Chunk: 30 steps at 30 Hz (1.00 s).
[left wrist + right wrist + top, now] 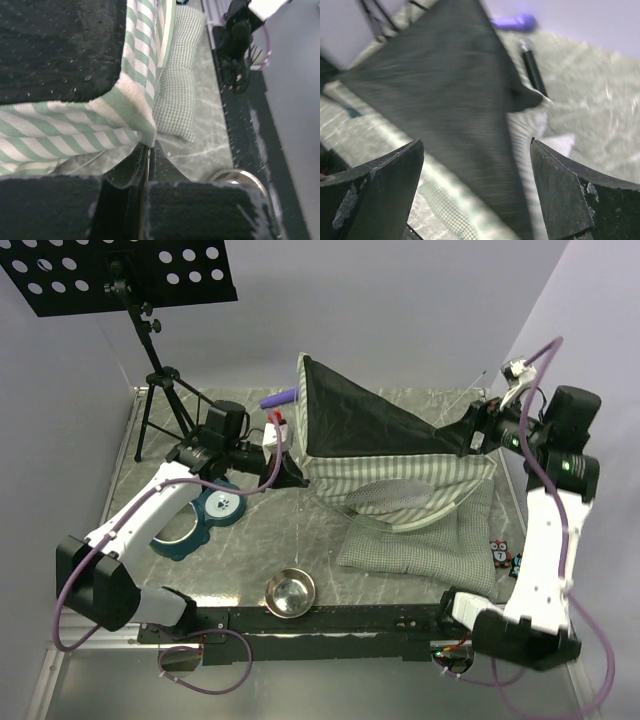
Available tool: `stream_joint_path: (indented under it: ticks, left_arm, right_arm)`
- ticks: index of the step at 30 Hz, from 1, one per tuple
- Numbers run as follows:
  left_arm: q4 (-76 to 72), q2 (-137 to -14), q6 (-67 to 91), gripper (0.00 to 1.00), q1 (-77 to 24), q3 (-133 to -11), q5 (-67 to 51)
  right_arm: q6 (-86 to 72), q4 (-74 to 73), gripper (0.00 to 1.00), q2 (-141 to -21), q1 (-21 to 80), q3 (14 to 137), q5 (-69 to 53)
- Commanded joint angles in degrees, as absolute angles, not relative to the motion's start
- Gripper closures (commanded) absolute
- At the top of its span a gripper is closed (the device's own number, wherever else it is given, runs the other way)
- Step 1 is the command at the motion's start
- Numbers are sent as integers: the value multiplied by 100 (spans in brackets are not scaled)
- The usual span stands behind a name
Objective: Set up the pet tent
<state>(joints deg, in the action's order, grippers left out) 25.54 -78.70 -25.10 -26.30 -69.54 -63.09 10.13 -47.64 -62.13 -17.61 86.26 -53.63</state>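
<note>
The pet tent (400,475) lies in the middle of the table, its green-and-white striped body low and a dark lining panel (365,418) raised in a wedge above it. The checked cushion mat (420,540) sticks out under its front. My left gripper (290,472) is shut at the tent's left corner; in the left wrist view the striped fabric corner (142,132) meets the pinched tips of the gripper (149,146). My right gripper (475,430) hovers at the dark panel's right tip, wide open. The dark panel (450,100) lies blurred beyond its gripper (477,150), and nothing is held.
A teal double bowl holder (205,518) sits under my left arm. A steel bowl (290,592) stands near the front rail. A music stand tripod (160,380) is at the back left, a purple object (277,398) behind the tent, and small owl toys (500,553) by the cushion's right edge.
</note>
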Motion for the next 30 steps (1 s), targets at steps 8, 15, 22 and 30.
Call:
stream_joint_path:
  ticks: [8, 15, 22, 30]
  left_arm:
    - [3666, -7629, -5327, 92, -2417, -6698, -5723]
    - [3682, -7182, -4413, 47, -2391, -6636, -5572]
    - [3489, -5583, -2805, 18, -2268, -6399, -4494]
    - [2823, -5298, -1171, 12, -1485, -7011, -3532]
  right_arm:
    - [756, -5053, 21, -6952, -1890, 8289, -6027]
    - [333, -4781, 43, -6426, -1452, 7463, -7040]
    - [800, -4949, 45, -6205, -520, 7155, -6873]
    - [1089, -4887, 45, -6056, 394, 6944, -6829]
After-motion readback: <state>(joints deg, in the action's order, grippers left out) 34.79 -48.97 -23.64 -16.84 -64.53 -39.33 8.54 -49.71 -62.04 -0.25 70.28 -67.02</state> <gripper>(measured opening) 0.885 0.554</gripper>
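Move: The left fingers still pinch the tent's striped left corner, right at their tips. From that hand the steel bowl is about 20 cm back and 3 cm left, the teal feeder some 21 cm left and 6 cm back, both about 25 cm lower. The open right hand has the black cloth's right end roughly 5 cm left, 2 cm back and 8 cm below; the cushion lies about 7 cm back, 2 cm left, 37 cm down. The left fingers draw the pinched tent corner left and down some 4 cm, open and let go, then the hand lifts and swings left, turning about 30 degrees counter-clockwise. The right hand dips forward and down, then sweeps left and back alongside the black cloth, sinking to about 8 cm lower while its fingers narrow to half open. ##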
